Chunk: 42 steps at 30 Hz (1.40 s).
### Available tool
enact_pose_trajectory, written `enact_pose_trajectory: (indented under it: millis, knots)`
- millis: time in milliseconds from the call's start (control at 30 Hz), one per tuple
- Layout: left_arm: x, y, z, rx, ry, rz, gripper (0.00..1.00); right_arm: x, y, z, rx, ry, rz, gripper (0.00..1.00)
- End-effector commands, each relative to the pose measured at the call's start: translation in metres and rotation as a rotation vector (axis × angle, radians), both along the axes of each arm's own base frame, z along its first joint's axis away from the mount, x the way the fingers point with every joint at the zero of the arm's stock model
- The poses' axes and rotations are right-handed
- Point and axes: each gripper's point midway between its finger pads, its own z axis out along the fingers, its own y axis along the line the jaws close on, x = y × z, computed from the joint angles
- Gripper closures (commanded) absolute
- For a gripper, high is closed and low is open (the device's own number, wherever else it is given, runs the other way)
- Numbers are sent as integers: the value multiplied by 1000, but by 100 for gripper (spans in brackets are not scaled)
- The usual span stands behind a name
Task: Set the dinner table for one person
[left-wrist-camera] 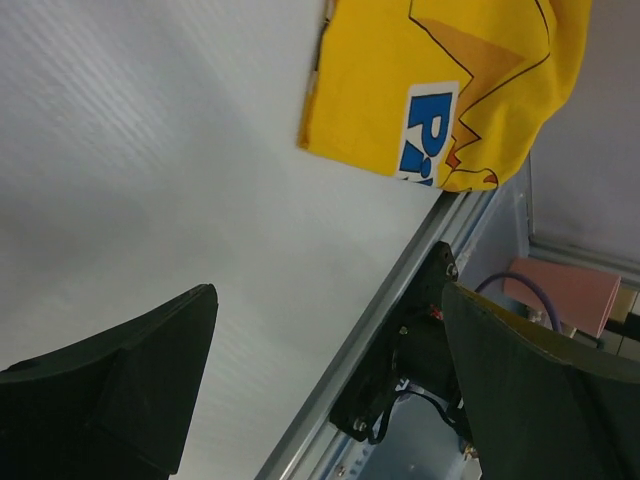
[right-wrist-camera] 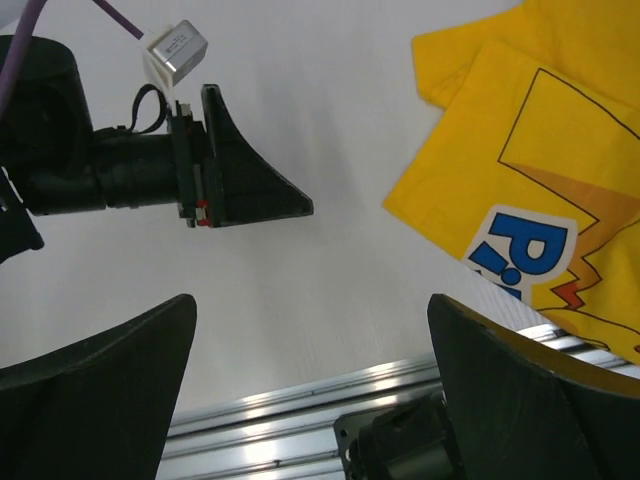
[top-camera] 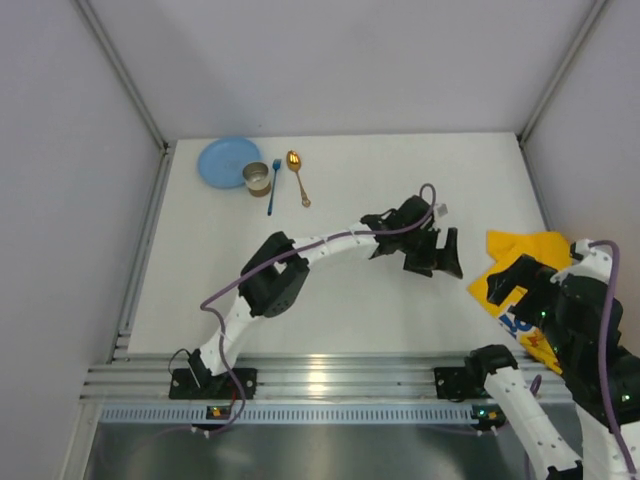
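The dinner table (top-camera: 400, 180) is a big white top. At its far left lie a blue plate (top-camera: 226, 161), a small tin cup (top-camera: 257, 178), a blue-handled utensil (top-camera: 273, 187) and a gold spoon (top-camera: 298, 177). A crumpled yellow printed T-shirt (top-camera: 528, 257) lies at the right edge, partly under my right arm. My left gripper (top-camera: 437, 258) hovers open mid-table, just left of the T-shirt (left-wrist-camera: 440, 80), nothing between its fingers (left-wrist-camera: 140, 380). My right gripper (right-wrist-camera: 310, 300) is open above the bare table near the front rail, with the T-shirt (right-wrist-camera: 530, 170) to its right.
A ribbed aluminium rail (top-camera: 330, 385) runs along the near edge and another down the left side (top-camera: 145, 250). Grey walls enclose the table on three sides. In the right wrist view the left gripper (right-wrist-camera: 250, 195) sits close ahead.
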Motion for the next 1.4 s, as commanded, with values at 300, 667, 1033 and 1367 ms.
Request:
enact_pose_trajectory:
  millis: [300, 667, 1033, 1367]
  knots:
    - [-44, -75, -30, -11, 19, -128, 1, -40, -45, 44, -87, -5, -195, 0]
    - [-7, -75, -2, -39, -165, 11, 1, -11, -35, 21, -108, 115, -173, 0]
    - [43, 139, 73, 147, -270, 443, 1, 109, -26, -76, -44, 490, -273, 0]
    - [16, 273, 122, 198, -380, 658, 1, 128, -37, -218, 181, 725, -359, 23]
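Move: The yellow cloth's middle lies about 18 cm right of the right hand, 5 cm ahead and 27 cm below it; its left corner is nearly under that hand, some 8 cm ahead and 2 cm right. From the left hand the cloth is about 26 cm right, 8 cm back and 10 cm down. The spoon lies some 25 cm ahead and 35 cm left of the left hand, 10 cm lower, the fork 7 cm left of the spoon. Lift the right gripper about 7 cm while easing back, then drive it forward and steeply down, nearly 30 cm, onto the cloth's left corner, tipping the fingers some 50 degrees to point almost straight down and starting to close. Slide the left gripper 10 cm right and slightly lower, then swing it open some 35 cm back left and up, towards the spoon's side, turning counter-clockwise. ##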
